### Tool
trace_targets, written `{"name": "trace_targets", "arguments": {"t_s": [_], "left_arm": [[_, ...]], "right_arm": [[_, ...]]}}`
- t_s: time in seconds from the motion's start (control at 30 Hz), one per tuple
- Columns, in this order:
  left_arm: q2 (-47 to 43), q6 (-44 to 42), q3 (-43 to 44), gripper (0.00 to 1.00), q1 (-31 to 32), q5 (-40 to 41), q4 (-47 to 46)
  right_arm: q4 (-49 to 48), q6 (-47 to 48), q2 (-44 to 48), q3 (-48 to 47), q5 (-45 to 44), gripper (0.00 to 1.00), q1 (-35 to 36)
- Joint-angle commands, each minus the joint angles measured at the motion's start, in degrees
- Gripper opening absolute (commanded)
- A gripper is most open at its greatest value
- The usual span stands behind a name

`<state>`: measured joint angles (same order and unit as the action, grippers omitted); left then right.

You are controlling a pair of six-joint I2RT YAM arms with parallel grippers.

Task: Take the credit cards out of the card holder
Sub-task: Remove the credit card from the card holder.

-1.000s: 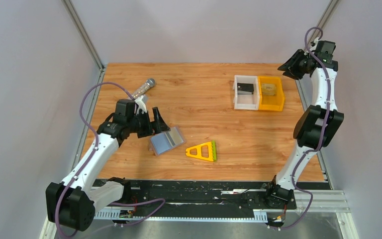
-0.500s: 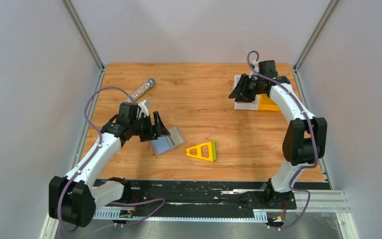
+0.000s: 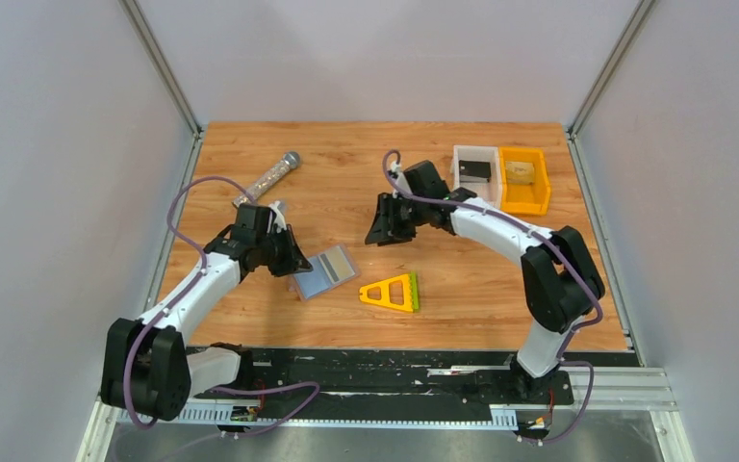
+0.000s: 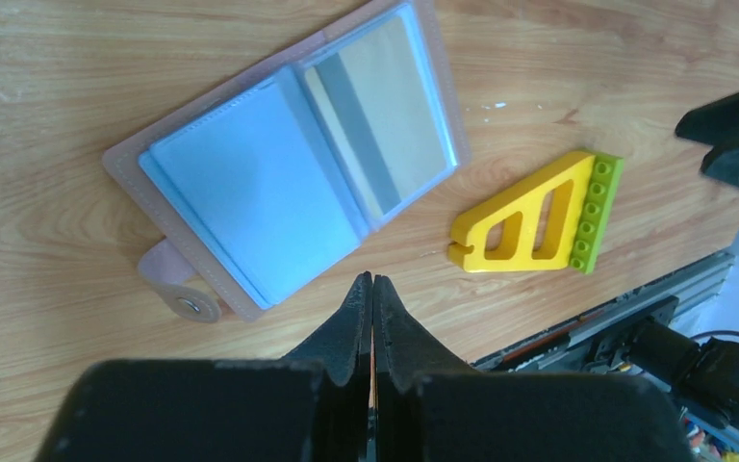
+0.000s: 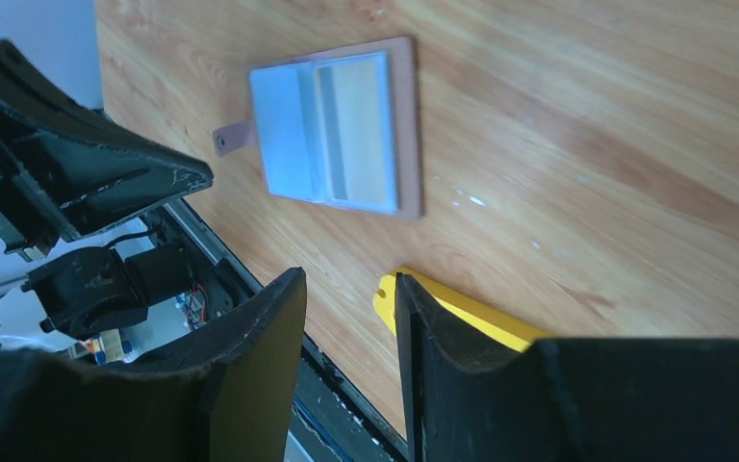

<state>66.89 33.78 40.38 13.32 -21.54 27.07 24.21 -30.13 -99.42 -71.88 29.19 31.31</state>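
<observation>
The card holder (image 3: 324, 272) lies open and flat on the wooden table, its pale blue sleeves up and a brownish snap tab at one edge (image 4: 289, 173) (image 5: 337, 130). One tan credit card (image 4: 385, 106) with a grey stripe shows inside the clear right-hand sleeve. My left gripper (image 3: 298, 266) is shut with nothing in it, its tips (image 4: 372, 279) just off the holder's near edge and apart from it. Farther back near the table's middle, my right gripper (image 3: 385, 234) stands open and empty (image 5: 348, 279), pointing toward the holder from a distance.
A yellow-and-green triangular frame (image 3: 392, 292) lies just right of the holder. A white bin (image 3: 458, 183) and an orange bin (image 3: 543, 188) stand at the back right. A clear tube with a metal end (image 3: 271, 175) lies at the back left.
My left gripper has shut from wide open and dropped a little toward the holder's edge. The right arm has swung from the back right corner to the table's middle.
</observation>
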Motion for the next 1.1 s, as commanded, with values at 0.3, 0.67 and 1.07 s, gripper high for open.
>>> {"name": "trace_targets", "arguments": {"t_s": [0.3, 0.67, 1.07], "left_arm": [[7.4, 3.6, -3.7, 0.0, -2.0, 0.8, -9.2], [9.8, 3.2, -5.2, 0.0, -2.7, 0.7, -11.1], [10.6, 2.8, -6.1, 0.0, -3.0, 0.4, -11.7]], "right_arm": [[-10.8, -4.5, -11.8, -4.2, -3.4, 0.42, 8.9], [-12.2, -5.5, -16.2, -6.4, -0.5, 0.41, 9.6], [-12.3, -5.7, -19.6, -7.8, 0.4, 0.41, 10.6]]}}
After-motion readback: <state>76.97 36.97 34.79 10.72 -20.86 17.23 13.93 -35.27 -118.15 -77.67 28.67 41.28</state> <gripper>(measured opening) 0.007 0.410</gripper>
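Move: The open card holder's middle lies about 4 cm ahead of the left gripper, 3 cm to its right and 9 cm below; the strap tab is roughly 5 cm to that gripper's left, level with it. From the right gripper the holder is some 14 cm left, 2 cm back and 12 cm down. The yellow toy sits about 7 cm back from the right gripper and 3 cm to its right. Bring the right gripper in from the right, about 8 cm left while sinking as much and drawing slightly back, until its part-open fingers are close over the clear pocket's right-hand end. Meanwhile lower the left gripper, still shut, about 6 cm towards the near edge of the blue pocket, easing to a near stop. Turn the wrists only slightly. ##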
